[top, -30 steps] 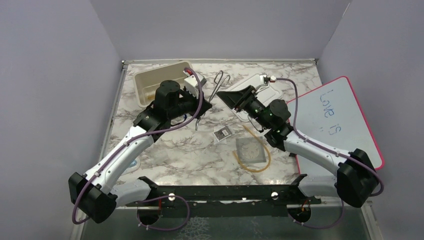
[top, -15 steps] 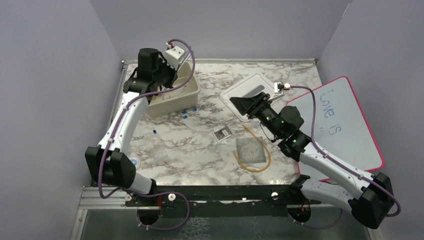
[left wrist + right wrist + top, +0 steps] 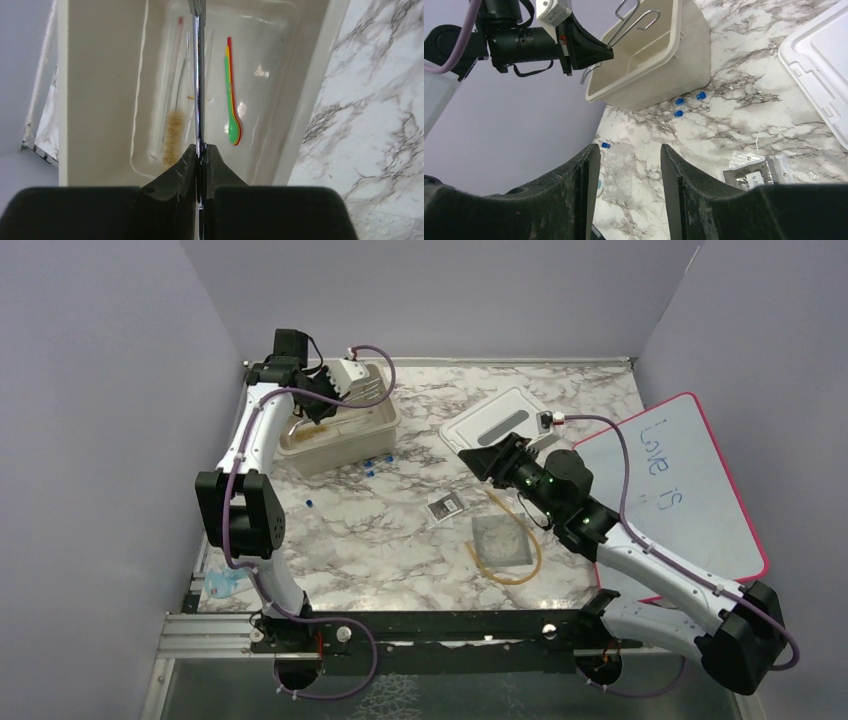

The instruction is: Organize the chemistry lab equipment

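My left gripper point(image 3: 201, 147) is shut on the metal tongs point(image 3: 199, 75) and holds them over the open beige bin point(image 3: 385, 425). A brown brush point(image 3: 173, 132), stacked green, yellow and red spoons point(image 3: 231, 100) and thin glass rods lie on the bin floor. The right wrist view shows the same tongs point(image 3: 634, 20) sticking out above the bin's rim. My right gripper point(image 3: 480, 455) hangs open and empty over the table middle. The black-and-white packet point(image 3: 446, 507), grey wire gauze point(image 3: 498, 540) and amber tubing loop point(image 3: 537, 550) lie below it. Tiny blue pieces point(image 3: 375, 460) sit beside the bin.
The bin's white lid point(image 3: 500, 420) lies at the back, behind my right gripper. A red-bordered whiteboard point(image 3: 690, 480) leans at the right edge. A small clear bag point(image 3: 222, 580) rests at the near left edge. Grey walls close in on three sides.
My left arm has carried the tongs from the table's middle down and back over the bin. The right arm has drawn back a little, with its jaws open as before.
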Tool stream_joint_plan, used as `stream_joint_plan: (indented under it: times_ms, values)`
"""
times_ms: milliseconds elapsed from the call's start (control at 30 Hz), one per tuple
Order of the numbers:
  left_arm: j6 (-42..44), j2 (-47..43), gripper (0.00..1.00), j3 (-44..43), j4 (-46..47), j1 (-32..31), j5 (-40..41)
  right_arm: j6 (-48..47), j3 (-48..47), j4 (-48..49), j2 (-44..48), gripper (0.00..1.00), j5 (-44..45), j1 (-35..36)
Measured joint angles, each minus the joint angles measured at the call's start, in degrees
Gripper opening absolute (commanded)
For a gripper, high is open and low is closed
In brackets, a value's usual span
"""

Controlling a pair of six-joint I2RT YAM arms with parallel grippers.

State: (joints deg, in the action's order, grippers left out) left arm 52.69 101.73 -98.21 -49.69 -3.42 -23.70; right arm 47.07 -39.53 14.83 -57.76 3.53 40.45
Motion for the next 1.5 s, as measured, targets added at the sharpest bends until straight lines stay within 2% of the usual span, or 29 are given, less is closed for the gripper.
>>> stream_joint_plan:
  times_ms: [200,367,767,1200,1500]
  values:
    - [5.99,6.51,0.0,-1.31,-3.34,2.58,-0.33,-0.2,-1.2,-1.51,-2.43,0.52,-0.26,0.0]
    - [9.51,8.11,0.0,-0.39,-4.98,2.6,-1.29,-0.46,-2.95,-1.57,-4.57,0.52,-0.5,0.0]
    - [11.06,15.34,0.02,-2.32,-6.51,1.86,-2.51,-0.2,-3.06,-1.44,-6.86,0.52,-1.92,0.0]
    - [10.82,19.02,0.27,-6.25,-6.38,1.4,-2.62,-0.2,-3.06,-1.46,-7.61,0.52,-1.9,0.0]
    - [9.86,14.47,0.34,-8.59,-6.08,1.4,-2.64,-0.2,-3.89,-3.52,-8.48,0.53,-1.81,0.0]
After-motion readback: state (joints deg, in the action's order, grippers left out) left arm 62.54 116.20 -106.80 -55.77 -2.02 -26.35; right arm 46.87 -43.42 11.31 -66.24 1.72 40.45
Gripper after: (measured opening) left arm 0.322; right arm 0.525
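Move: Below the left hand, which already grips the tongs, lies the open box: its middle is about 2 cm ahead, 4 cm right and 14 cm down. On its floor, some 19 cm below the hand, the brush's bristles lie about 4 cm ahead and 2 cm left, and the coloured spoons level with the hand and 5 cm right. From the right hand, the box's middle is roughly 14 cm ahead, 32 cm left and 20 cm down. Lowering the tongs about 13 cm into the box, the left hand tips its fingers nearer to straight down by some 15 degrees, drifting slightly left early on. At the bottom its fingers part moderately and let go of the tongs, then it backs off upward about half that way, shifting a little forward. The empty right hand sinks a few centimetres, easing left and forward. ##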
